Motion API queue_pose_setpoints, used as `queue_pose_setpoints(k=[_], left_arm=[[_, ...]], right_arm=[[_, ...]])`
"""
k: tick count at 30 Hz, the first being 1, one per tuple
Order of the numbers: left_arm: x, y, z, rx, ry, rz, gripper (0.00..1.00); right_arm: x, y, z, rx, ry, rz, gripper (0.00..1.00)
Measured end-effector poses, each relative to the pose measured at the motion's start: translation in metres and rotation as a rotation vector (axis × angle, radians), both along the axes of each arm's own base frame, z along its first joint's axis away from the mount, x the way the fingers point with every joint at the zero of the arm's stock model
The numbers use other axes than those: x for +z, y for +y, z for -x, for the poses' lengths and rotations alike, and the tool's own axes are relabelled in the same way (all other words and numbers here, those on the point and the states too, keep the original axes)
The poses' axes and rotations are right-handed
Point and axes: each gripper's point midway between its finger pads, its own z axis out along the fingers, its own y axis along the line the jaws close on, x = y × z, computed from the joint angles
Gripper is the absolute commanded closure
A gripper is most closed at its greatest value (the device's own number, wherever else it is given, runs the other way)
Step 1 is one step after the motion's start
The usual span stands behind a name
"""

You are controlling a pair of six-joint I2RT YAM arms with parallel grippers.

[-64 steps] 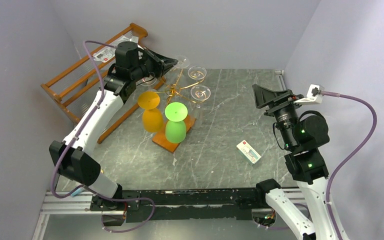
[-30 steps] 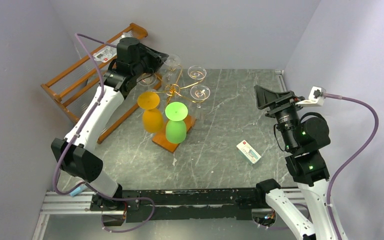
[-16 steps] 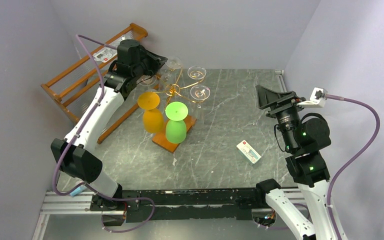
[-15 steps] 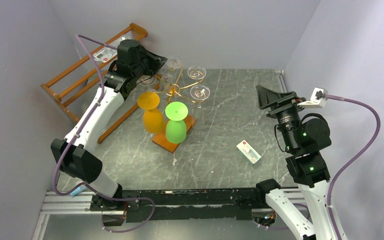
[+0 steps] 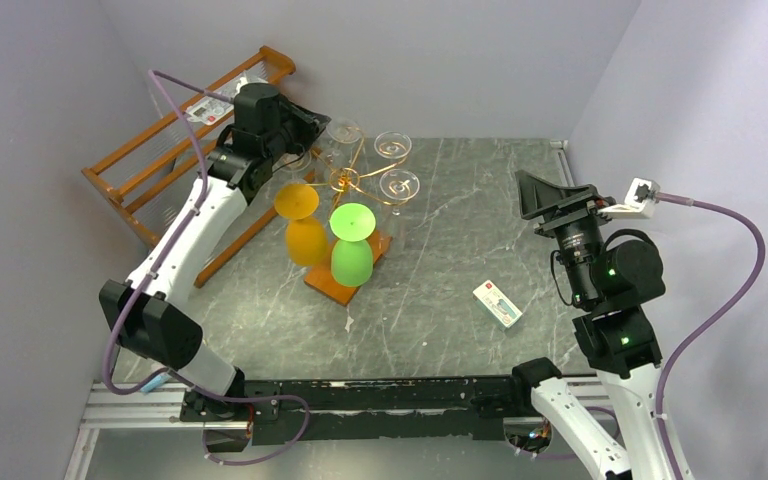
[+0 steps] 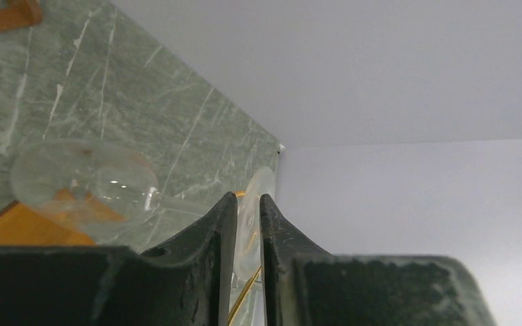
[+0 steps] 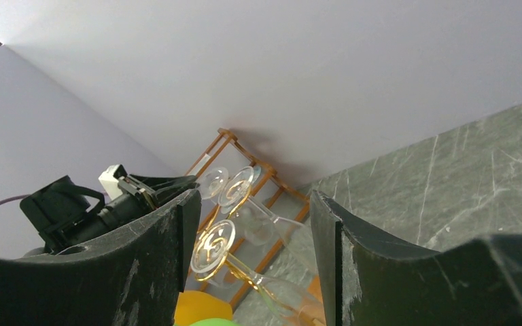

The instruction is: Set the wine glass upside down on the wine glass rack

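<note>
A clear wine glass (image 5: 343,130) hangs at the back of the gold wine glass rack (image 5: 346,181), which stands on an orange-brown wooden base (image 5: 328,286). My left gripper (image 5: 322,122) is slightly open around the glass's foot. In the left wrist view the foot disc (image 6: 250,204) sits between the fingers of that gripper (image 6: 245,198), the bowl (image 6: 85,183) lies out to the left, and a gold wire (image 6: 243,302) runs just below. My right gripper (image 5: 545,195) stands open and empty at the right, well away from the rack, and its wrist camera frames the rack between the fingers (image 7: 251,198).
On the rack hang an orange glass (image 5: 303,228), a green glass (image 5: 351,248) and four clear glasses (image 5: 394,147) (image 5: 400,186), all upside down. A stepped wooden slatted shelf (image 5: 155,150) leans in the back left corner. A small white box (image 5: 497,303) lies on the marble table.
My left gripper has carried the clear glass a little leftward at the back of the rack. The right arm has drifted slightly to the right, jaws unchanged.
</note>
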Motion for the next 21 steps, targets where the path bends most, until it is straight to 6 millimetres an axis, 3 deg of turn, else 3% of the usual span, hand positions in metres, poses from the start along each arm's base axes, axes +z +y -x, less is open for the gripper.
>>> queue_pose_setpoints(k=[12, 17, 21], left_arm=[[0.018, 0.015, -0.002, 0.036, -0.113, -0.085, 0.63], [0.035, 0.019, 0.003, 0.032, -0.186, -0.124, 0.45], [0.063, 0.022, 0.011, 0.006, -0.295, -0.166, 0.33]], right_arm=[[-0.009, 0.0, -0.004, -0.008, 0.02, 0.0, 0.37], [-0.009, -0.001, -0.004, -0.008, 0.02, 0.001, 0.37], [-0.01, -0.001, -0.004, -0.009, 0.022, 0.003, 0.35]])
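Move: The foot of the wine glass hung on the rack's back hook lies close by the left fingertips, about 3 cm to the right, 1 cm ahead and 2 cm below. Level with that foot, the left clear glass's foot is some 6 cm left and 5 cm back from the hand, and the right clear glass's foot 12 cm right and 3 cm back. From the right hand, the back glass's foot is roughly 20 cm ahead, 31 cm left and 10 cm lower. The back wine glass is left hanging by its foot as the left hand moves away: first a little to its left, then mostly up, faster towards the end, about 6 cm higher in all. The nearly shut fingers spread to over half open, and the wrist tips the fingertips upward by some 15–20 degrees and rolls slightly, left side rising. ##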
